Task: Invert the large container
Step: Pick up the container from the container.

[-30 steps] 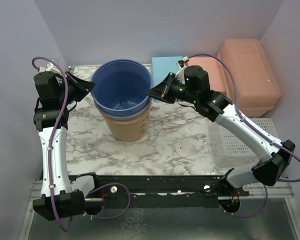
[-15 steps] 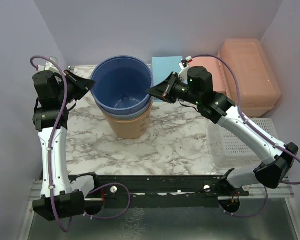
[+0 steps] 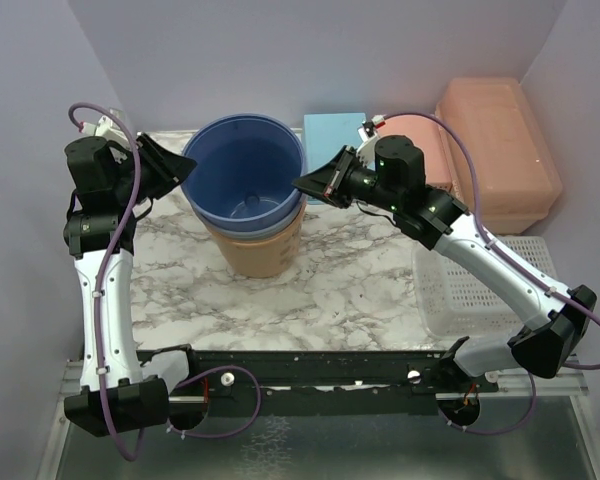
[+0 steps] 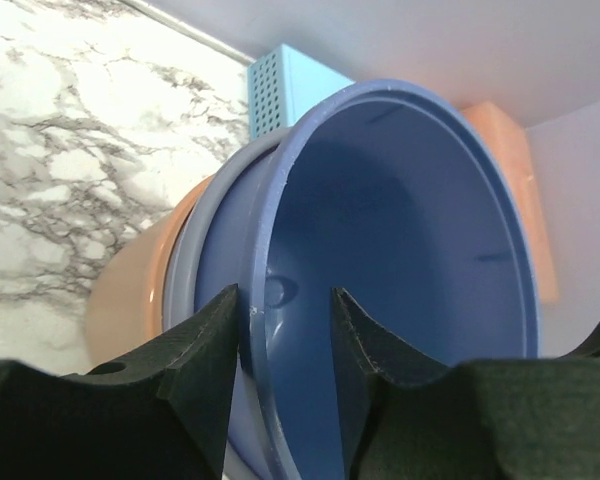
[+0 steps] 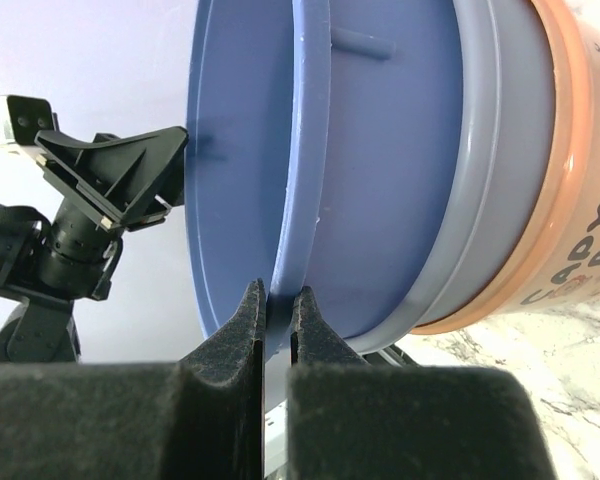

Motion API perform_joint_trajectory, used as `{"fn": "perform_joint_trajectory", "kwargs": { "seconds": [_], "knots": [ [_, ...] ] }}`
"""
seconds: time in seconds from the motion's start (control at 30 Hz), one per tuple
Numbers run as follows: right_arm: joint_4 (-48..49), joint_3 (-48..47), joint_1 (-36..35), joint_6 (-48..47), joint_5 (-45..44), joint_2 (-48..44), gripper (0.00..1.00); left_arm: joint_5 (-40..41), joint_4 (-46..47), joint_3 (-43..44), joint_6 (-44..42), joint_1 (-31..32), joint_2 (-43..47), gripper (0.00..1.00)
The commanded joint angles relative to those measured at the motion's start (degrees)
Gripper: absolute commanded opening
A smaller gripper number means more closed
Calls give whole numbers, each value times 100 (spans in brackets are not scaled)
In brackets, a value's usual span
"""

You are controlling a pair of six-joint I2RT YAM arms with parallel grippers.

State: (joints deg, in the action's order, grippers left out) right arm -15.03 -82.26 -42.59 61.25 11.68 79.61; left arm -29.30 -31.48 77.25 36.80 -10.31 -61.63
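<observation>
A peach-orange lidded box stands at the back right corner, and neither gripper touches it. The large container, a blue bucket [image 3: 245, 175], sits nested in a grey bucket [image 5: 490, 170] and an orange bucket [image 3: 255, 255] at the table's middle back. My right gripper [image 3: 302, 185] is shut on the blue bucket's right rim [image 5: 298, 200], with the rim pinched between its pads. My left gripper [image 3: 180, 172] is open. Its jaws straddle the blue bucket's left rim [image 4: 255, 330], one finger outside and one inside, with a gap on the inner side.
A light blue perforated box [image 3: 330, 140] stands behind the buckets. A pink container [image 3: 420, 140] lies beside the peach box. A white perforated basket [image 3: 480, 290] rests at the right, under my right arm. Walls close in at the left, back and right.
My left gripper has opened off the blue bucket's rim and its wrist has risen slightly. The right gripper closed on the rim and stays shut. The bucket stack has hardly moved.
</observation>
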Motion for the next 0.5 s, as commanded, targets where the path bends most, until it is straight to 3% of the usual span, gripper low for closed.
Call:
{"fn": "perform_joint_trajectory", "kwargs": {
  "seconds": [0.0, 0.47],
  "knots": [
    [893, -25, -103, -76, 219, -291, 1, -5, -885, 507, -1044, 91, -152, 42],
    [910, 4, -92, 9, 54, -340, 1, 689, -1734, 845, -1864, 92, -458, 64]
  ]
}}
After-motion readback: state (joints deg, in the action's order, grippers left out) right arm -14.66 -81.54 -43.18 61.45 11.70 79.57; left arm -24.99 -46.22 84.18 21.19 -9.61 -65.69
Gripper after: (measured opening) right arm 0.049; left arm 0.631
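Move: Right at the left hand, the near-left rim of the blue container passes between its half-open fingers; the blue container's middle lies about 11 cm right, 2 cm back and 10 cm below. The grey container nested around it is centred some 3 cm lower, and the orange one about 22 cm below the hand. From the right hand, which grips the opposite rim, the blue container's middle is about 11 cm left, 1 cm ahead and 10 cm down. Sinking about 3 cm at the blue container's left rim, the left hand opens its already parted fingers further and eases a little left and back late on. Its wrist rolls its left side up and tips slightly down, some 15 degrees in all, with the rim still between the fingers. The right hand stays almost in place, keeping its pinch on the opposite rim. ##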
